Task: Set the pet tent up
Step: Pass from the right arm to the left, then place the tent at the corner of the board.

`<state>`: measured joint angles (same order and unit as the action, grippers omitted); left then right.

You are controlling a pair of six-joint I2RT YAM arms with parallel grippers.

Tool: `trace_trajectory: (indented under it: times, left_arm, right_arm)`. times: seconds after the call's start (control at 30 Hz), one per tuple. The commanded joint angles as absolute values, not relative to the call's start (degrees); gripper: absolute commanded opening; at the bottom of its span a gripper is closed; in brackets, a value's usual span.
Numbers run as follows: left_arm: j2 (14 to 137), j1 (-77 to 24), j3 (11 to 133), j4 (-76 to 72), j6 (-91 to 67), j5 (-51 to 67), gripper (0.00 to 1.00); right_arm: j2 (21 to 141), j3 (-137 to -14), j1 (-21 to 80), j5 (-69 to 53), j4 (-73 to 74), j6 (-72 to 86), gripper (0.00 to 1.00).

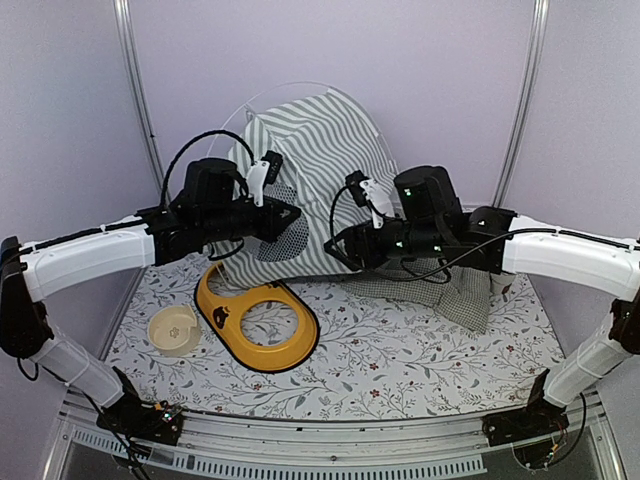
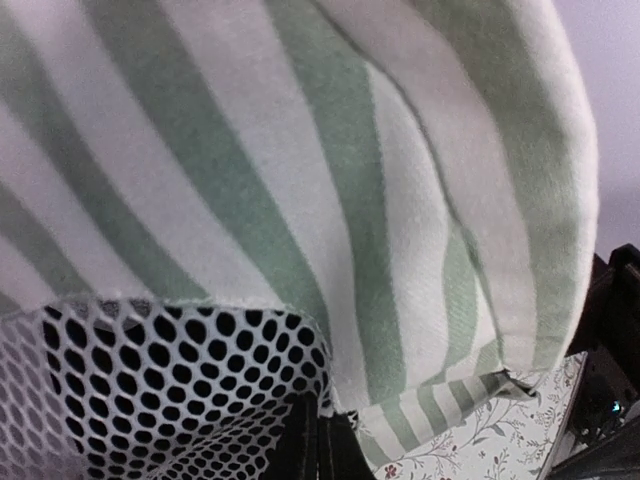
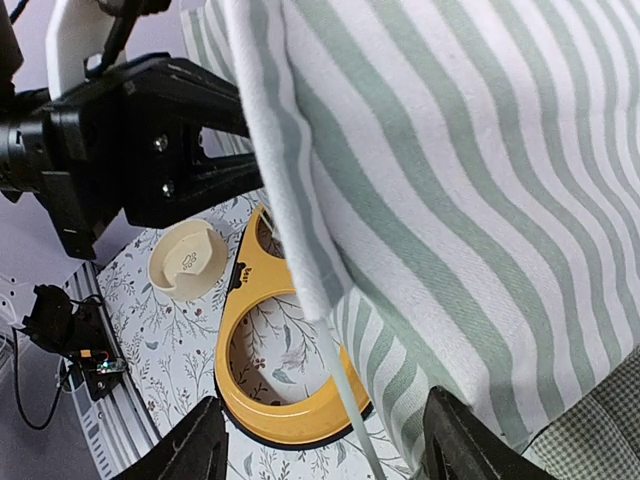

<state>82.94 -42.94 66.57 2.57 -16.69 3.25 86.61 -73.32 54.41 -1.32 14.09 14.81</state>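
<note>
The pet tent, green-and-white striped, stands at the back middle of the table, with a thin white pole arching over its top. My left gripper is pressed against its front by the mesh panel. In the left wrist view the black fingers are together at the edge where the mesh meets the striped fabric. My right gripper is at the tent's lower right and stands open. A thin white pole hangs between its spread fingertips, beside the tent.
A yellow two-hole bowl stand lies on the floral cloth in front of the tent, with a cream bowl to its left. A green-checked cushion lies under the right arm. The left arm is close to the right wrist.
</note>
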Motion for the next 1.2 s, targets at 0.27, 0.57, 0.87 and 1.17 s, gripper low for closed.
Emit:
trace_trajectory:
  times: [0.27, 0.57, 0.87, 1.17]
  left_arm:
    - [81.6, -43.4, 65.8, 0.7, -16.7, 1.4, 0.0]
    - [82.0, -43.4, 65.8, 0.4, -16.4, 2.1, 0.0]
    - [82.1, -43.5, 66.0, 0.1, -16.3, 2.4, 0.0]
    - [82.3, -43.5, 66.0, 0.2, -16.3, 2.6, 0.0]
  right_arm:
    - [85.0, -77.1, 52.5, 4.2, 20.1, 16.1, 0.63]
    - [86.9, -82.5, 52.6, -0.4, 22.0, 11.4, 0.49]
    - [89.3, -85.3, 52.6, -3.5, 25.1, 9.1, 0.36]
    - [90.8, -87.5, 53.1, -2.2, 26.2, 9.0, 0.27]
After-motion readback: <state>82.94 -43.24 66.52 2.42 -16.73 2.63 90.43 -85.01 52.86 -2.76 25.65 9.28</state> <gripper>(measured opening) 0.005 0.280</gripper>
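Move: The tent's bare white pole, just below the end of its striped sleeve, runs between the right hand's open fingers, about 1 cm ahead and 1 cm left of the hand. From that hand the yellow bowl stand lies some 19 cm left, 7 cm back and 25 cm below, and the checked cushion roughly 19 cm right, 8 cm ahead and 24 cm below. From the left hand the pole is about 12 cm right, 6 cm back and slightly lower. Left keeps pinching the tent; right shifts 2.5 cm right, rises, returns left and down, fingers narrowing around the pole. ##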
